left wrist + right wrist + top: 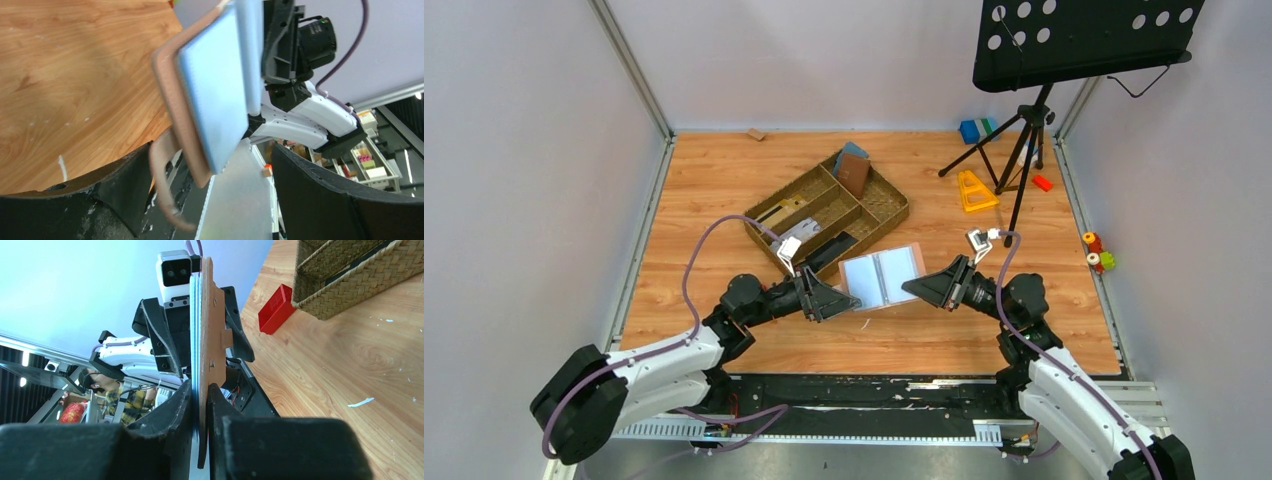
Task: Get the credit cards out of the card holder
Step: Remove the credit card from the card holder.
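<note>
The card holder (882, 277) is spread open and held off the table, its blue-grey inside facing up and its tan outside underneath. My right gripper (916, 288) is shut on its right edge; in the right wrist view the jaws (201, 390) pinch the tan and blue layers of the card holder (212, 330). My left gripper (849, 300) is open, its fingers either side of the left edge without touching. In the left wrist view the card holder (215, 95) and its looped tan tab (160, 170) hang between the wide fingers of that gripper (210, 150). The credit cards are hidden.
A wicker tray (894, 205) with compartments stands just behind, with a reddish-brown wallet (854, 173) leaning in it. A music stand (1024, 130), a yellow triangle (975, 190) and small blocks are at the back right. A red block (275, 310) lies beside the tray.
</note>
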You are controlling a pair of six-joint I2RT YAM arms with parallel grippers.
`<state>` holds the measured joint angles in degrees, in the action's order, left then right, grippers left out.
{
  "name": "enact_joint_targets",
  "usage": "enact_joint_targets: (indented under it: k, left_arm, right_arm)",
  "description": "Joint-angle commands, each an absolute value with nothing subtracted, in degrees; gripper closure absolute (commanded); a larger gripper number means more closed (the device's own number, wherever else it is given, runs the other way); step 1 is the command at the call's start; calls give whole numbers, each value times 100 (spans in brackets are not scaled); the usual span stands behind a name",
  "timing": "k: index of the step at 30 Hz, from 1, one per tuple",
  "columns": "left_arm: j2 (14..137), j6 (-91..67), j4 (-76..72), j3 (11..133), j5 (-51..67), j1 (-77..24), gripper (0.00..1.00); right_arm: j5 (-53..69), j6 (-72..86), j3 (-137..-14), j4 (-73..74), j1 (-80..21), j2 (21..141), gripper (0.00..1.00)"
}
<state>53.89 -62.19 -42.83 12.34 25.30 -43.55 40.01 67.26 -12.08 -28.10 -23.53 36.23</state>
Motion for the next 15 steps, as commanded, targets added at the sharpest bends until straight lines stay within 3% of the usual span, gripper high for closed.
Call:
enact_joint_targets:
  k: [1,7,8,9,15]
  left_arm:
    - [5599,-6356,-5655,1376,2636,-4518,20]
    - [5665,-6016,-5155,1569,2442,-4534,89]
    - [5655,-5887,-4829,1653,2394,-4539,96]
    - [5654,-5761,-4551,1734,2361,-4562,100]
    - [5825,-5402,-3753,2116,2185,-4751,100]
  right_arm:
    - [4150,6640,-1483,-2931,-2347,3617,100]
    - [4176,5705,-1917,-1642,-2417,3630,100]
    - [4150,5461,-2000,-1376,-2470,3623,100]
    - [4127,5406,-2037,-1333,-2532,3621,100]
    - [4056,5196,-2100,-1554,-2920,3801,100]
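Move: The open card holder, already held up in my right hand, has its middle about 5 cm right of my open left fingers, 4 cm ahead and 1 cm higher; its brown left edge is almost between them. From my right fingers that middle lies some 5 cm left and 2 cm ahead. Well below my left hand, the woven tray is about 16 cm ahead and 6 cm left, and the red box roughly 24 cm left and 4 cm back. My left fingers, spread wide around the card holder's near left edge, rise and ease right about 2 cm each way, close fully and pinch the brown cover's edge. My right hand keeps its grip, sinking about 1 cm and rolling some 10 degrees so that its left side dips. ##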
